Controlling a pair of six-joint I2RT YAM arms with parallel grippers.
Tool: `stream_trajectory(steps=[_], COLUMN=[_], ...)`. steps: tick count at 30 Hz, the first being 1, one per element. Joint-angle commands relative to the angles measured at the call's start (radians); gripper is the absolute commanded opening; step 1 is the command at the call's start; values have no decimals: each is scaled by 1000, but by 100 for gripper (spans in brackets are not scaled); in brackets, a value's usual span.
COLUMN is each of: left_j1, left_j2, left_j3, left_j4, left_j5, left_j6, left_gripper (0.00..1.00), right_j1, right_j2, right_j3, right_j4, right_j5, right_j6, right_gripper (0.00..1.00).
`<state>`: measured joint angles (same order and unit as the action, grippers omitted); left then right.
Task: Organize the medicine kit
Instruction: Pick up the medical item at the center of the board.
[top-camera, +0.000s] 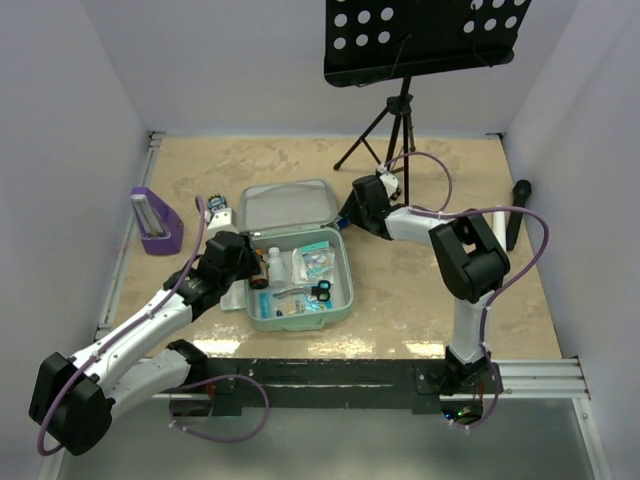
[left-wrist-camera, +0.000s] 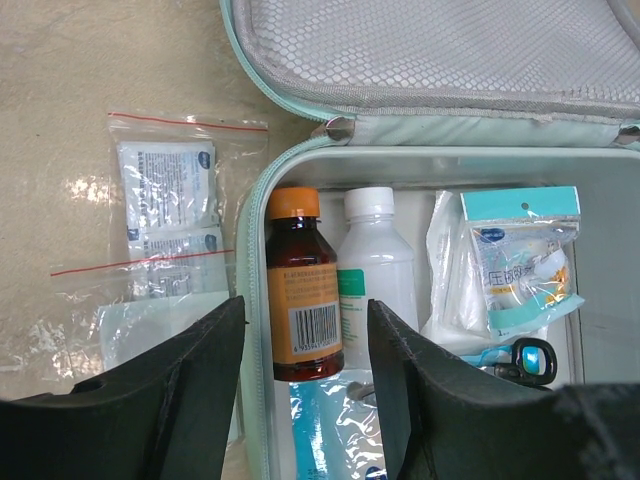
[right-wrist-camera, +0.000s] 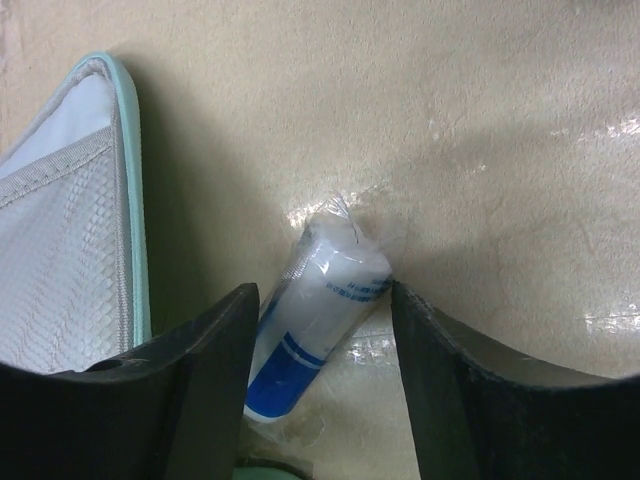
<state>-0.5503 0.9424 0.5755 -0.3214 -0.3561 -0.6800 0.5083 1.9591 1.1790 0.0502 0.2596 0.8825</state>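
The mint-green medicine kit (top-camera: 345, 290) lies open mid-table, its mesh-lined lid (top-camera: 285, 207) folded back. Inside it lie a brown bottle (left-wrist-camera: 303, 290) with an orange cap, a white bottle (left-wrist-camera: 376, 265), a teal-headed packet (left-wrist-camera: 520, 260) and small scissors (left-wrist-camera: 530, 360). My left gripper (left-wrist-camera: 305, 305) is open over the kit's left wall (left-wrist-camera: 252, 300), its fingers either side of the brown bottle's base. A zip bag of sachets (left-wrist-camera: 170, 215) rests on the table just left of the kit. My right gripper (right-wrist-camera: 322, 290) is open, straddling a plastic-wrapped white-and-blue roll (right-wrist-camera: 315, 330) lying beside the lid (right-wrist-camera: 60, 230); the right finger touches its end.
A purple stand (top-camera: 155, 220) sits at the left. A small blue-and-black object (top-camera: 217, 212) lies by the lid's left corner. A music stand's tripod (top-camera: 395, 130) rises behind the right gripper (top-camera: 350, 212). A black stick-like object (top-camera: 518, 212) lies by the right wall.
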Motion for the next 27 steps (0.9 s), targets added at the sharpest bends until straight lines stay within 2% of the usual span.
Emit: stream_trajectory(steps=[1,7,11,19,22,27], left_j1=[4,6,6,6,6,6], left_j2=[-8,-8,-19,-17,-19,-56], left_j3=[-11,-9,-11,4,14,37], left_j4=[42,30,30,30,22,-4], left_j5=[-9,-9,-12,-10,-6,-17], left_j6=[-9,-10,-9,-7,-7,-10], left_gripper=[57,57,57,57,56,56], right_j1=[-1,-4,-8,-8,-5,56], right_j2=[20,0,-80,-331,-440,-690], right_j3=[8,-24,-85,-215,-228,-275], right_j4=[-9,-12,-12,-44,-105,-130], right_j5=[-6,-5,10,89,101,57], right_j6=[10,-22,-46,-145,-203,-307], right_gripper=[56,38,32,30,32,31])
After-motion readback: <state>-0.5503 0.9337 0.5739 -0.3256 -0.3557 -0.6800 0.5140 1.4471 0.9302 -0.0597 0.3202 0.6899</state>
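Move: The medical item, a white-and-blue roll in clear film, already lies between the right hand's open fingers, its middle within about a centimetre of the hand point and just below. From this hand, the kit's open lid is centred roughly 12 cm left and 3 cm ahead, the kit's tray about 10 cm left and 15 cm back, and the owl toy some 8 cm ahead and 8 cm right. The item lies about 17 cm ahead, 18 cm right and 8 cm below the left hand. The right fingers close from both sides and pinch the wrapped roll while the hand stays almost in place. Then the hand carries the roll up about 10 cm, and at the same time some 7 cm back and 5 cm right, away from the kit's lid, gathering speed with the fingertips tipping up roughly 10 degrees. ##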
